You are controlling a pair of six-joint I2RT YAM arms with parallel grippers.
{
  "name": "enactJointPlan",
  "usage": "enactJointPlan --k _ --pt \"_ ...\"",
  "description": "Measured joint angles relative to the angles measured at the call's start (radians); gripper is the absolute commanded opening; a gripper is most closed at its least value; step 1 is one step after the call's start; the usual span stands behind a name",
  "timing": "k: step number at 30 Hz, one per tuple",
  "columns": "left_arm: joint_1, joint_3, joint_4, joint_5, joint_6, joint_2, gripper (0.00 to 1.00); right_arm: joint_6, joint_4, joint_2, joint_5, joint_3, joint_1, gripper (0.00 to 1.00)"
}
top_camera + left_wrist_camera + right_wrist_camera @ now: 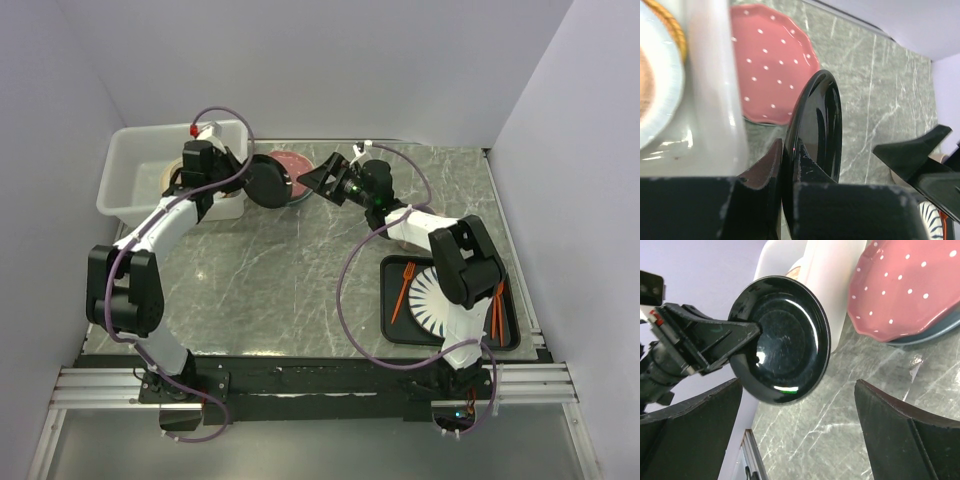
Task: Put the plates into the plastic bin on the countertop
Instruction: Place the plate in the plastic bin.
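My left gripper [243, 180] [788, 150] is shut on the rim of a dark glossy plate [268, 182] [815, 130] [785, 350], which it holds on edge above the countertop [280, 270], just right of the plastic bin [125, 170] [715, 90] [825, 275]. Inside the bin lie a white plate [655, 85] and a gold-rimmed one [671, 22]. A pink white-dotted plate [295, 163] [770, 65] [910, 290] rests on a blue-grey plate [935, 332] beside the bin. My right gripper [318, 180] [800, 425] stands wide open just right of the dark plate, apart from it.
At the near right sits a black tray [395, 330] that holds a white plate with dark radial stripes [432, 290] and orange cutlery [404, 290]. White walls close in the back and both sides.
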Motion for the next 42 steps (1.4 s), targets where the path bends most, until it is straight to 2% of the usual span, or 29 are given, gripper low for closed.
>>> enactJointPlan --k 10,18,26,42 --pt "0.154 -0.022 0.069 0.046 -0.063 -0.001 0.01 -0.003 0.002 -0.01 0.001 -0.015 0.001 1.0" --pt "0.309 -0.102 0.194 0.129 -0.193 0.005 0.01 -0.006 -0.002 -0.01 -0.004 -0.021 -0.002 1.0" --pt "0.346 -0.144 0.268 0.129 -0.249 0.014 0.01 -0.018 -0.013 -0.01 -0.01 -0.023 -0.007 1.0" --pt "0.404 -0.15 0.223 -0.025 -0.255 0.078 0.01 -0.034 -0.056 0.003 -0.023 -0.021 -0.008 1.0"
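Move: The left gripper already holds the black plate by its edge. The middle of the plastic bin lies about 20 cm to its left, 5 cm ahead and 10 cm below. The plate stack in the bin is some 11 cm left, 5 cm ahead and 15 cm down; the pink plate on the counter is about 9 cm ahead, 8 cm right and 15 cm down. From the empty right gripper, the bin is roughly 41 cm left, 3 cm ahead and 10 cm below. Swing the left gripper left across the plastic bin, about 20 cm and nearly level for most of the way, keeping the pinch on the black plate's edge. Turn the hand some 30 degrees counter-clockwise as it goes, with its left side dipping a little, then sink about 4 cm towards the plates inside near the end. ##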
